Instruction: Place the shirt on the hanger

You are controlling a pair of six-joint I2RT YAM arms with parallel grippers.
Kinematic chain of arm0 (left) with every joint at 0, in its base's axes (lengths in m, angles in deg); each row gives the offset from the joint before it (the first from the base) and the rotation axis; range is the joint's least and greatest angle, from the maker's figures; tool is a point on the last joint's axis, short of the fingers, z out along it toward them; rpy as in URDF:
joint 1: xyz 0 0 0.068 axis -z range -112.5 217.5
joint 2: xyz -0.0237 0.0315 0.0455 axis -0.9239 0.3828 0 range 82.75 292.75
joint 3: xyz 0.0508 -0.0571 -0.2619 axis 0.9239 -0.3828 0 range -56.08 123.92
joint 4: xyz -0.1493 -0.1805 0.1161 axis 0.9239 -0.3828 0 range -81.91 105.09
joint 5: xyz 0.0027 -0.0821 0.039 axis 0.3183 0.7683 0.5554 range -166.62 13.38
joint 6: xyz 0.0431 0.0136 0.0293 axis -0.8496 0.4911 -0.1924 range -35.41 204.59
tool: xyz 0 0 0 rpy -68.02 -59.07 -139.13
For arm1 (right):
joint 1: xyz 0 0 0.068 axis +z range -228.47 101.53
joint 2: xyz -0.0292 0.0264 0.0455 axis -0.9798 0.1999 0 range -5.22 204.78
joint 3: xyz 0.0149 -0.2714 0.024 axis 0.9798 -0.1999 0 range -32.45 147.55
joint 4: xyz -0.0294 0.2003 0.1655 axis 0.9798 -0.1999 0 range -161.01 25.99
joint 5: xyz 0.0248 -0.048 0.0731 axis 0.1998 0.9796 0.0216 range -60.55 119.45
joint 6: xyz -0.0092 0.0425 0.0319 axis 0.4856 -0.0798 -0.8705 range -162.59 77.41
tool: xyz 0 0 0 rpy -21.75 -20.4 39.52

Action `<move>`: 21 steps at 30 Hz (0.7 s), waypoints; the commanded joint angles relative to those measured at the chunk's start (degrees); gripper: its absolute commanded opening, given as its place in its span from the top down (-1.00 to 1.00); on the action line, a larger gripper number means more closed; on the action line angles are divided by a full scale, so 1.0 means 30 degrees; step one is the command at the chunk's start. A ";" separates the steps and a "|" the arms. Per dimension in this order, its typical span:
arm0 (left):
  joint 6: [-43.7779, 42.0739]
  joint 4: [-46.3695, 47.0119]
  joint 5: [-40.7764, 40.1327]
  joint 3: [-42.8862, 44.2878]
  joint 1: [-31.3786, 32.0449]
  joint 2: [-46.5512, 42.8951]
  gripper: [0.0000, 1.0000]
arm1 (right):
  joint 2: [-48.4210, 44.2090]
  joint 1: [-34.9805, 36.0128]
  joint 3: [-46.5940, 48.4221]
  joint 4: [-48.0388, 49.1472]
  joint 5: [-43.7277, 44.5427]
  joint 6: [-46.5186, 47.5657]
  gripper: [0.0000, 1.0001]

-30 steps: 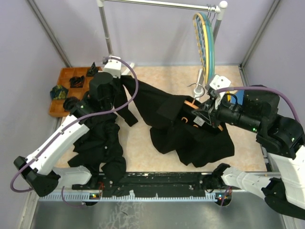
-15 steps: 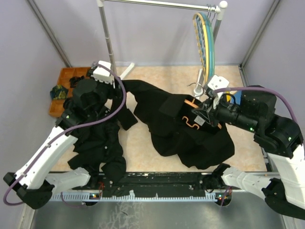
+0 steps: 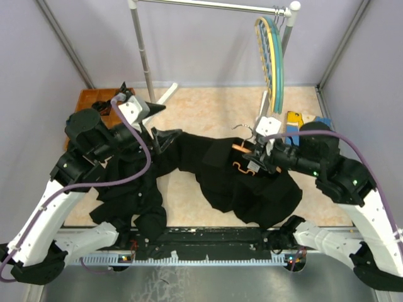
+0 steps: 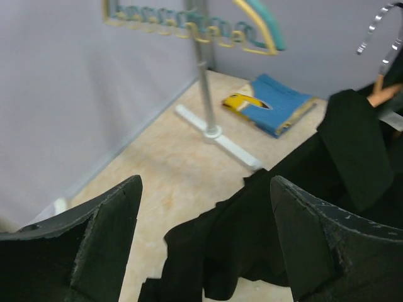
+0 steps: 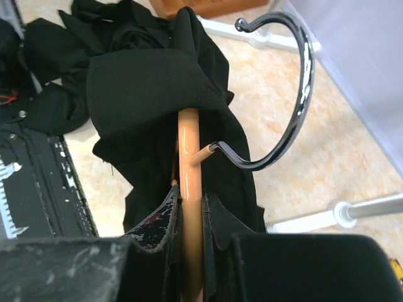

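The black shirt (image 3: 214, 173) hangs over the middle of the floor, one part draped over the orange hanger (image 3: 242, 150). My right gripper (image 3: 258, 159) is shut on the hanger's orange stem (image 5: 189, 167), just below the metal hook (image 5: 296, 82). Shirt fabric (image 5: 145, 82) covers the hanger's far end. My left gripper (image 3: 160, 123) hangs open above the shirt's left end. In the left wrist view its fingers (image 4: 94, 239) stand wide apart with only shirt fabric (image 4: 252, 226) below, not touching. The hook (image 4: 378, 25) shows at the far right there.
A pile of other black clothes (image 3: 129, 189) lies at the left, near an orange wooden tray (image 3: 88, 104). The rack pole (image 3: 141, 44) stands at the back, with teal and yellow hangers (image 3: 274, 56) on its bar. A blue-and-yellow garment (image 3: 296, 119) lies behind the right arm.
My left gripper has opened, let go of the shirt and moved up. The right gripper has lowered the hanger a little, and the shirt has spread out flatter.
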 commanded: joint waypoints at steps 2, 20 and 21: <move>-0.1847 -0.2864 0.6823 0.1327 -0.0114 0.0556 -0.71 | -0.1973 -0.0019 -0.0457 0.3725 -0.3188 0.1323 1.00; -0.2087 -0.5166 1.2466 0.3062 0.0336 0.3949 -0.34 | -0.1094 -0.0019 0.0261 0.2758 -0.5702 0.1639 1.00; -0.2071 -0.5221 1.2552 0.3082 0.0484 0.4081 -0.31 | -0.1007 -0.0019 0.0234 0.2893 -0.5745 0.1593 1.00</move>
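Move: The flap of shirt over the hanger's near end is what the open left hand goes for, about 15 cm to its right, 10 cm back and 8 cm lower. The hook stands some 21 cm right of that hand, 3 cm back and 6 cm lower; the orange bar lies about 20 cm right, 8 cm back and 8 cm lower. From the right hand, still gripping the hanger, the flap is roughly 10 cm left, 3 cm ahead and 3 cm lower. Left hand swings back, right and down about 10 cm towards the flap, fingers narrowing; right draws held hanger back. ##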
